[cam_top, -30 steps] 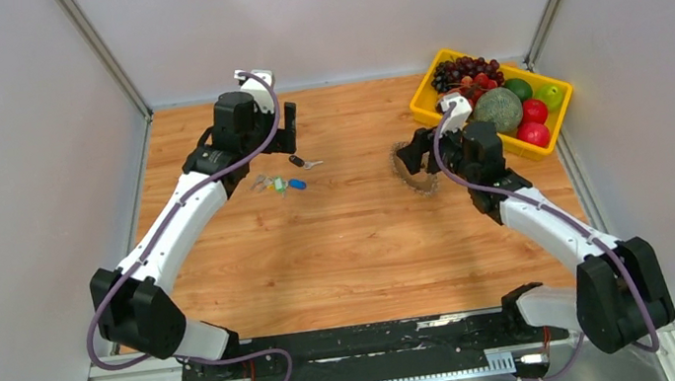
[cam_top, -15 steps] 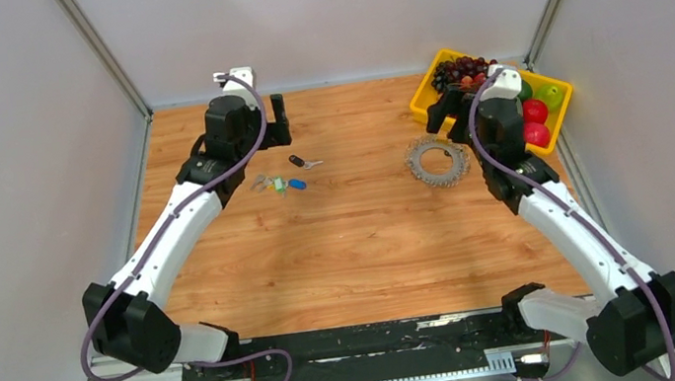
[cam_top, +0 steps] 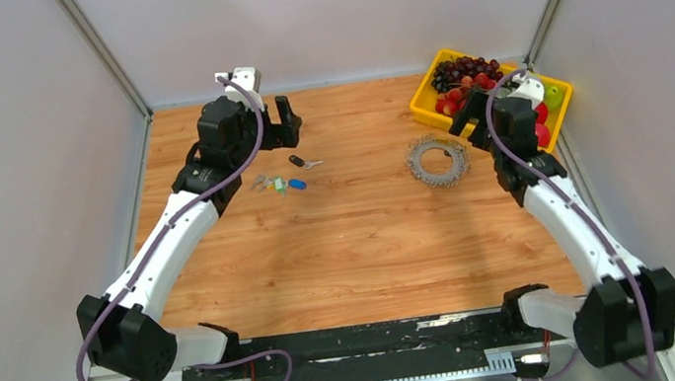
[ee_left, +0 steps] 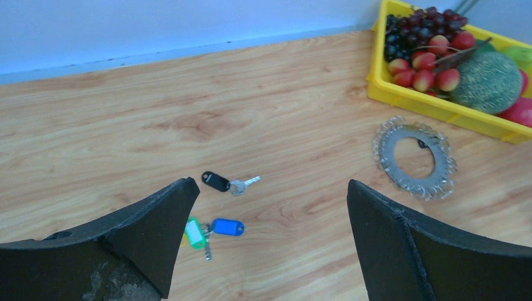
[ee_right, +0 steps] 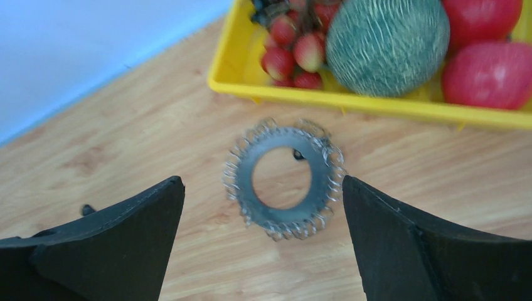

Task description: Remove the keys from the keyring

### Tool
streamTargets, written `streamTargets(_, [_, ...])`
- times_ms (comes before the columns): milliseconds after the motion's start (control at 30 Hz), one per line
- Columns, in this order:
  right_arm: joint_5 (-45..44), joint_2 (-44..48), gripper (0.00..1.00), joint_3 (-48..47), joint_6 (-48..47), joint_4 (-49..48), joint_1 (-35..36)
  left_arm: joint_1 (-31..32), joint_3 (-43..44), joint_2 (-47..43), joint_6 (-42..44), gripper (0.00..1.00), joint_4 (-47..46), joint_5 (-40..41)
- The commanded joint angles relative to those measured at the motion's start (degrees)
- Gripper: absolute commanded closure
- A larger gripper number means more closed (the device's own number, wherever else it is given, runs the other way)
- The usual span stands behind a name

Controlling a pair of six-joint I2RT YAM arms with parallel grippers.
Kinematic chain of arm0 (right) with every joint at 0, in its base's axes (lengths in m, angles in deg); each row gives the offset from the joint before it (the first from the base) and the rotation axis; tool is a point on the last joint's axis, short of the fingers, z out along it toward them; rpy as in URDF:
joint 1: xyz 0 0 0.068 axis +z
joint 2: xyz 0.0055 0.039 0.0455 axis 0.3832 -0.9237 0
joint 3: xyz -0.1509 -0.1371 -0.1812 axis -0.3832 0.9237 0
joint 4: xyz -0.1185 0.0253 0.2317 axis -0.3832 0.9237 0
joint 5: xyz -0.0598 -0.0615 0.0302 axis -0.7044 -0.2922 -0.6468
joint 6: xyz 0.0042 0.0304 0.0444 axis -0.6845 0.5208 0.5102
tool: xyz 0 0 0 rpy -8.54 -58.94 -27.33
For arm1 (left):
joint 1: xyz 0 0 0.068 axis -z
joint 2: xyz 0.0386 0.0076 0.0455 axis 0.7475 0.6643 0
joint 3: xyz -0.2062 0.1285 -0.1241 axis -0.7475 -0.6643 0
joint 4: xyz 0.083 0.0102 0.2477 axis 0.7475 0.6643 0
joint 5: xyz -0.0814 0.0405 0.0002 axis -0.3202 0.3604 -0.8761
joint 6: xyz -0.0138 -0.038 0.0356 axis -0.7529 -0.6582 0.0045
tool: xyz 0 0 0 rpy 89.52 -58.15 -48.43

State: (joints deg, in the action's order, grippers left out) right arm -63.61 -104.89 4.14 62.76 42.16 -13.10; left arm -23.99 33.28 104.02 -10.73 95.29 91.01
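Note:
The keyring [cam_top: 420, 165], a grey toothed ring, lies flat on the wooden table right of centre, also seen in the left wrist view [ee_left: 384, 153] and the right wrist view [ee_right: 282, 219]. A small dark bit sits at its inner edge. My right gripper [cam_top: 464, 115] hangs open above and just right of it, holding nothing [ee_right: 261, 179]. Loose keys lie left of centre: one with a black tag [cam_top: 298, 161] [ee_left: 216, 181], and a bunch with blue [ee_left: 227, 226] and green tags [cam_top: 280, 186]. My left gripper [cam_top: 287, 123] hovers open behind them [ee_left: 270, 183].
A yellow tray [cam_top: 421, 105] [ee_right: 313, 98] [ee_left: 439, 108] of grapes, a melon, apples and other fruit stands at the back right, just behind the keyring. Grey walls close the table at the back and both sides.
My right gripper opened and let go of the keyring, which now lies flat. That arm then drew back to the right, toward the tray. The left arm shifted only slightly.

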Motion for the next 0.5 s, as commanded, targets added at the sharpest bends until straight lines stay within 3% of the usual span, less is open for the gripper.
streamTargets(0, [11.88, -9.15, 0.06, 0.34, 5.71, 3.74, -5.16, 0.22, 0.16, 0.08, 0.77, 0.0, -3.03, -6.69])
streamTargets(100, [10.18, -13.58, 0.26, 0.22, 8.66, 2.93, -5.12, 0.23, 0.22, 0.27, 0.75, 0.0, -3.0, -7.6])
streamTargets(467, [5.37, -29.76, 0.36, -1.52, 17.85, 2.97, -5.22, 0.37, 0.08, 1.14, -0.05, 0.0, -3.37, -10.82])
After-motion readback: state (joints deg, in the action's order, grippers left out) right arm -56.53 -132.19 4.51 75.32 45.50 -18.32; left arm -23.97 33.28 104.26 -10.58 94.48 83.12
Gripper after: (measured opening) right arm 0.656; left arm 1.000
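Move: From the open right hand, the keyring lies flat on the table about 8 cm ahead, 6 cm to the left and some 23 cm below. The black tag sits at the keyring's far right side, about 2 cm farther out than its middle and 2 cm to the right of it; the yellow bin is roughly 20 cm ahead of the right hand and 10 cm to its right. From the left hand, the keyring is about 6 cm ahead, 31 cm to the right and 29 cm below. The right hand plunges almost straight down about 18 cm towards the near right edge of the keyring, fastest at first, while its wrist tips the fingers some 30 degrees further down and the fingers narrow from wide open to about two thirds, still empty. The open left hand, well above the table, only eases about 2 cm to the right and swings slightly clockwise. ##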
